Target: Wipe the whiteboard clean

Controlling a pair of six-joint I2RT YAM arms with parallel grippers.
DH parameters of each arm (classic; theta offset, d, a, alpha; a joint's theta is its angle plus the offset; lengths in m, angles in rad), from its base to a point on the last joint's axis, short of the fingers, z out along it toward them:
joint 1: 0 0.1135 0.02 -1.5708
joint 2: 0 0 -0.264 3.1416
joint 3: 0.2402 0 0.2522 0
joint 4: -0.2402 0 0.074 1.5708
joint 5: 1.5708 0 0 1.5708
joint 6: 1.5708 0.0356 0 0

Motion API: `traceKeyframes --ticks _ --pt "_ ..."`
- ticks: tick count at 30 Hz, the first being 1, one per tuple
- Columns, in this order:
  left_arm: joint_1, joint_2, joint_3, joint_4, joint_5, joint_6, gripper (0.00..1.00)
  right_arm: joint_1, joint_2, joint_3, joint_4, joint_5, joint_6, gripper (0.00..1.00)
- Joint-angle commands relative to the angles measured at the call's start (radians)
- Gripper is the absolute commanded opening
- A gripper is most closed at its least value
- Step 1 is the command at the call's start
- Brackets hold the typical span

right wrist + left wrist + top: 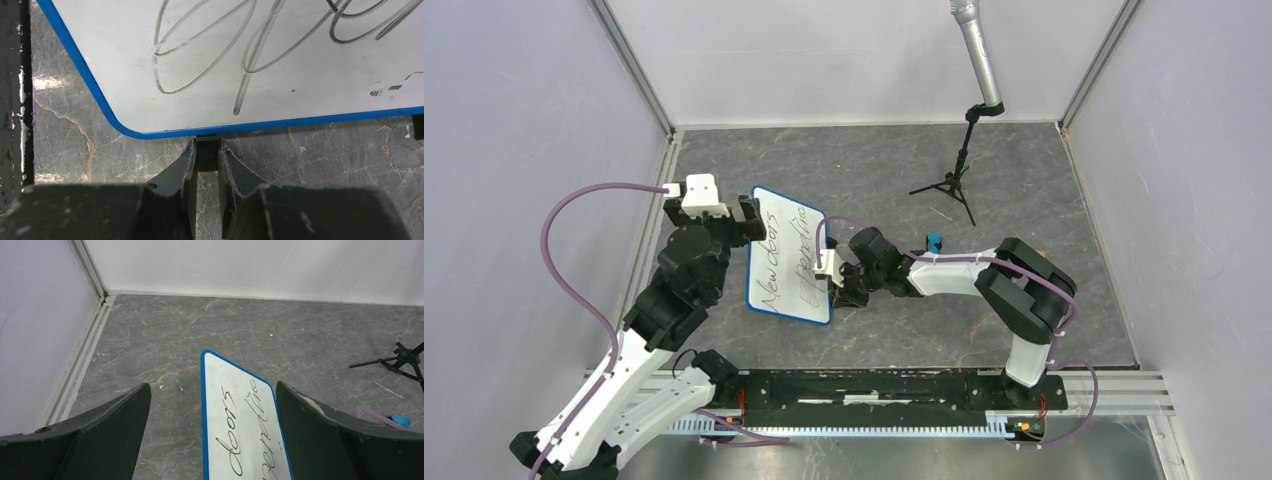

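Note:
The whiteboard (776,285) lies flat on the grey floor, left of centre, blue-rimmed and covered in black handwriting. In the left wrist view the whiteboard (245,410) runs between the jaws, which stand wide apart above its far end. My left gripper (742,222) is open and holds nothing. My right gripper (832,285) is low at the board's right long edge. There the right gripper (206,146) is shut on a small black foot (207,156) under the whiteboard's (300,60) blue rim. A second black foot (418,127) shows further along that edge.
A small blue block (934,243) sits just behind the right forearm, also visible as the blue block (400,420) beside a purple cable. A black tripod (954,185) with a grey microphone (974,50) stands at the back right. White walls enclose the floor.

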Motion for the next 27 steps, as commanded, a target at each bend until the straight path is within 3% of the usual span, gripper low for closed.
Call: traceKeyframes --ticks 1,2,4,12,17,21,24,27 --pt "0.005 -0.020 0.021 0.022 0.021 0.027 1.00 -0.003 -0.078 -0.026 -0.028 0.066 0.027 0.18" --pt "0.006 -0.022 0.024 0.020 0.025 0.024 1.00 -0.003 -0.095 -0.036 -0.031 0.113 0.045 0.30" --pt "0.006 -0.026 0.028 0.016 0.039 0.017 1.00 -0.003 -0.125 -0.052 -0.049 0.183 0.067 0.46" --pt "0.006 -0.049 0.042 -0.002 0.084 -0.007 1.00 -0.004 -0.330 -0.121 -0.159 0.522 0.214 0.89" --pt "0.007 -0.056 0.046 -0.005 0.115 -0.016 1.00 -0.007 -0.501 -0.146 -0.235 0.815 0.383 0.98" --pt "0.008 -0.049 0.058 -0.018 0.136 -0.024 1.00 -0.048 -0.592 -0.134 -0.317 1.126 0.710 0.98" --pt "0.007 -0.058 0.055 -0.016 0.145 -0.029 1.00 -0.077 -0.648 -0.215 -0.170 1.101 0.779 0.98" --pt "0.007 -0.060 0.046 -0.009 0.133 -0.027 1.00 -0.121 -0.622 -0.191 -0.198 1.128 0.838 0.98"
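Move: The right hand still pinches the near clip on the whiteboard's right edge. The blue eraser lies about 10 cm ahead and 20 cm right of it, at about table height; the whiteboard's middle is some 9 cm ahead and 9 cm left, the far clip 11 cm straight ahead. From the raised left hand, the eraser is roughly 3 cm ahead, 38 cm right and 31 cm below. Right hand releases the near clip, swinging 18 cm right, up and forward towards the eraser, turning 70° clockwise. ##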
